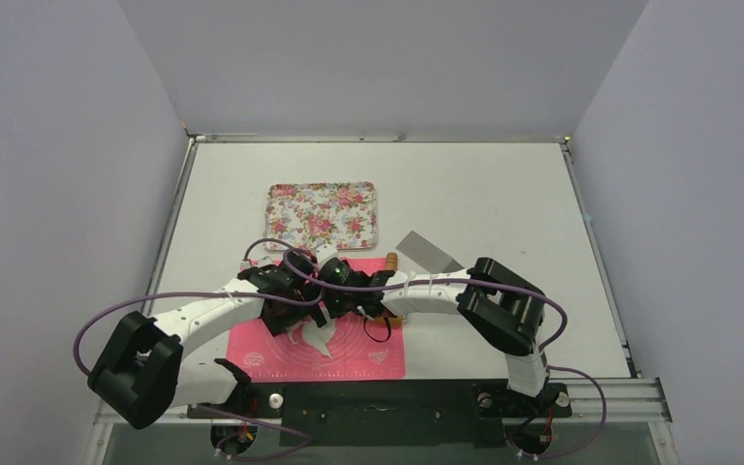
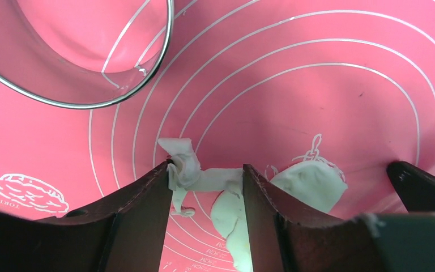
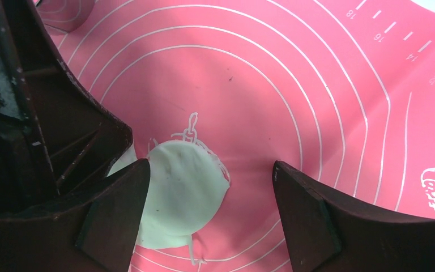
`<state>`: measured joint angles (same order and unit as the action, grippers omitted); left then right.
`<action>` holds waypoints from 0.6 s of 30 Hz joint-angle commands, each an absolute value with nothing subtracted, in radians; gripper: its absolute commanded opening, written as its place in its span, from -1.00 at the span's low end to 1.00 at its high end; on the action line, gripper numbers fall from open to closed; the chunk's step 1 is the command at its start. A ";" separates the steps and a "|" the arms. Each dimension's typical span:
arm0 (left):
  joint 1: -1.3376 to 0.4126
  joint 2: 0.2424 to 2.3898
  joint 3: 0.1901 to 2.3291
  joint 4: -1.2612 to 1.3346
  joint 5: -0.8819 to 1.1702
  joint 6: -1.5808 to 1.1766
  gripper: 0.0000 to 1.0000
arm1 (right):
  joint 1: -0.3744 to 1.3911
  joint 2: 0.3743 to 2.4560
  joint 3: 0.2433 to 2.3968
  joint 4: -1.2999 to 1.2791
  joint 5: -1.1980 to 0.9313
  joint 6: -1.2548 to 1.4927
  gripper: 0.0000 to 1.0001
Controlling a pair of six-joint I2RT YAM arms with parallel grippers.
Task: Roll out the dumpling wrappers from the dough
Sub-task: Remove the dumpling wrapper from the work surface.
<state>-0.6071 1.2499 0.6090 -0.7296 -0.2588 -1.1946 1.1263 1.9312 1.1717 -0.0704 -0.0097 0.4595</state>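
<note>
One dumpling wrapper (image 3: 181, 192), a flat round white disc, lies on the pink mat (image 3: 294, 85). My right gripper (image 3: 209, 167) stands open just above it, with its left finger over the disc's edge. The same wrapper (image 2: 314, 184) shows beside my left gripper (image 2: 207, 167), whose jaws are apart. A ragged dough scrap (image 2: 204, 178) stretches between the left fingertips (image 2: 263, 204) and clings to both. More scrap (image 2: 232, 224) lies on the mat below. From above, both grippers meet over the mat (image 1: 368, 356), and the white scraps (image 1: 316, 337) show under them.
The metal ring cutter (image 2: 90, 99) stands on the mat just beyond the left gripper. A floral tray (image 1: 322, 215) sits behind the mat. A metal scraper (image 1: 428, 252) lies just off the mat's far right corner.
</note>
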 commanded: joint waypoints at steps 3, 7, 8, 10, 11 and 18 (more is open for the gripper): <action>-0.672 1.378 0.716 -0.690 -0.303 -1.231 -0.12 | 1.183 1.925 1.149 -0.081 -0.013 0.374 0.52; -0.700 1.452 0.773 -0.716 -0.315 -1.234 -0.37 | 1.193 1.918 1.133 -0.074 -0.005 0.378 0.52; -0.704 1.460 0.782 -0.724 -0.317 -1.235 -0.51 | 1.195 1.917 1.133 -0.074 -0.007 0.375 0.52; -0.718 1.474 0.787 -0.744 -0.320 -1.235 -0.79 | 1.201 1.916 1.131 -0.076 -0.009 0.370 0.52; -0.724 1.472 0.787 -0.767 -0.322 -1.236 -0.92 | 1.207 1.915 1.131 -0.078 -0.016 0.364 0.52; -0.744 1.311 0.724 -0.888 -0.337 -1.247 -1.00 | 1.239 1.929 1.144 -0.105 -0.042 0.307 0.50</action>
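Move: The left hand is already low over the dough scrap, which lies between its half-open fingers, a centimetre or so below them. The dumpling wrapper is about 5 cm to this hand's right and level with it, and the ring cutter some 8 cm to its left and 5 cm farther out. From the right hand the scrap lies about 7 cm to the left, 1 cm back and 2 cm lower. Staying within about half a centimetre, the left hand rolls some 10 degrees and shuts its fingers, pinching the scrap. ##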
